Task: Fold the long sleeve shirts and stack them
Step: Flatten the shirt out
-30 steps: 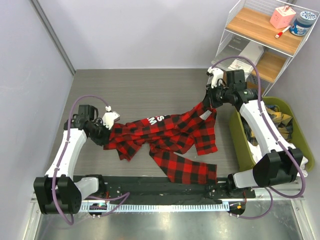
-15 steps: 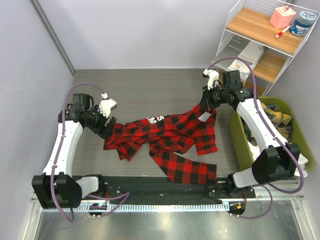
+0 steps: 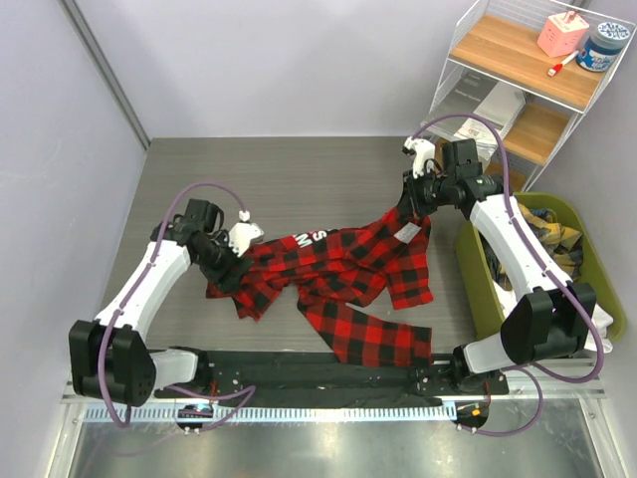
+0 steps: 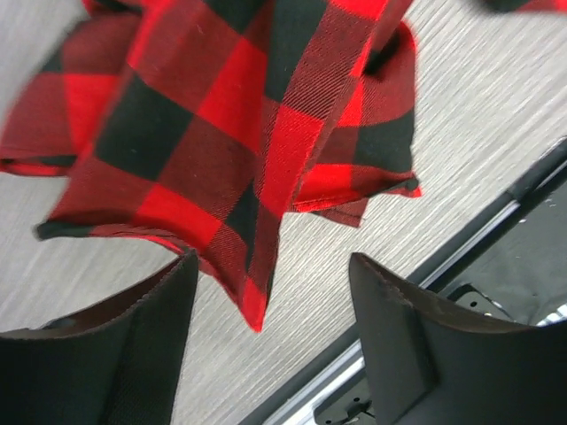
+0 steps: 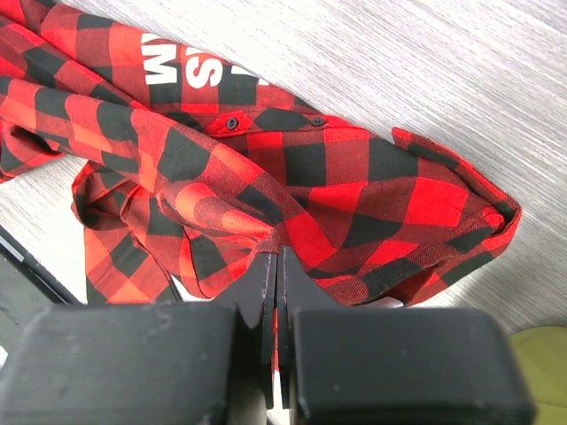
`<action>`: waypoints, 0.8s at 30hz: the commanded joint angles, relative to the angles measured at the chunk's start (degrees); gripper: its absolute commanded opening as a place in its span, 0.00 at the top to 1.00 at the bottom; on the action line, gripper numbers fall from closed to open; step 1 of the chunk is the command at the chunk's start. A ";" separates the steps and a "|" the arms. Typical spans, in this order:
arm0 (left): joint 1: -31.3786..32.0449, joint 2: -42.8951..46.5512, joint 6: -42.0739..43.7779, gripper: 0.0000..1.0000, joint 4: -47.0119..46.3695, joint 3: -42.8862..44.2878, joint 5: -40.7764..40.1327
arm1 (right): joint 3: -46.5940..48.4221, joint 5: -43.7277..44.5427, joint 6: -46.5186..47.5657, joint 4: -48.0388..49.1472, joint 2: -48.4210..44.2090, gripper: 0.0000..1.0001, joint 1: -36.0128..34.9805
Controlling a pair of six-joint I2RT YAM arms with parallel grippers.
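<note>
One of the long sleeve shirts (image 3: 343,269), a red-and-black check flannel with white lettering (image 3: 309,238), lies crumpled across the middle of the table. My right gripper (image 3: 410,203) is shut on a fold of the shirt (image 5: 292,177) at its far right end, and the cloth is pinched between the fingertips (image 5: 266,266). My left gripper (image 3: 232,267) hovers open over the shirt's left end. In the left wrist view a corner of the shirt (image 4: 221,115) hangs between the spread jaws of the left gripper (image 4: 272,266), and neither finger grips it.
An olive green bin (image 3: 474,274) with more cloth inside stands at the right, beside the right arm. A wire shelf unit (image 3: 528,90) with small items stands at the back right. A black bar (image 3: 318,370) runs along the near table edge.
My left gripper opened and let go of the shirt's left end, then swung right over that end. The right gripper held its fold and stayed shut.
</note>
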State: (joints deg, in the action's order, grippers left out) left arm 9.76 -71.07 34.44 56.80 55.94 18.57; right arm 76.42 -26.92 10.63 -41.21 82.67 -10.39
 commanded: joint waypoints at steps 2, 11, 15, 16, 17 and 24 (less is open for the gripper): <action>0.52 -1.35 0.54 0.39 -5.11 -3.12 -6.61 | 3.20 0.29 0.62 1.75 0.29 0.99 -0.15; -6.49 -4.95 -6.21 1.00 -4.06 11.59 -6.72 | 9.16 1.69 -3.77 5.35 0.91 0.99 -0.15; -14.14 -7.41 -9.21 1.00 -2.75 27.69 -3.89 | 18.21 3.45 -8.43 9.74 3.01 0.99 -0.15; -14.15 -7.77 -9.38 1.00 -3.00 30.34 -3.89 | 23.02 4.84 -10.44 11.57 4.41 0.99 -0.15; -14.15 -8.21 -9.56 1.00 -3.62 32.45 -4.41 | 25.51 5.81 -11.68 12.64 5.12 0.99 -0.15; -14.24 -7.87 -12.55 1.00 -8.36 49.24 -15.29 | 45.90 11.09 -18.28 18.27 10.49 0.99 -0.15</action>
State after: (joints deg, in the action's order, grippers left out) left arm -4.25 -79.96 24.93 52.18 99.35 11.00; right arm 112.84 -20.47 -2.07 -31.53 92.82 -10.61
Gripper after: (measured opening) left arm 0.005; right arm 0.021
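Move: The shirt's left edge is almost between the open left fingers, about 2 cm left of that hand and 3 cm lower; the white lettering is some 18 cm right and 7 cm ahead, the flat lower sleeve about 29 cm right and 12 cm back. The right hand already holds the shirt's far-right part; from it that left edge lies roughly 37 cm left, 12 cm back and 12 cm lower, the white patch 4 cm back and a little below. Down a little and slightly left, the left hand dips about 2.5 cm and pinches the shirt's left edge shut between its fingers, then sweeps up, forward and left, tipping its fingers outward from the base. The right hand, keeping its grip, starts up slowly and then rises fast, some 22 cm up and 10 cm forward, tilting forward too. ##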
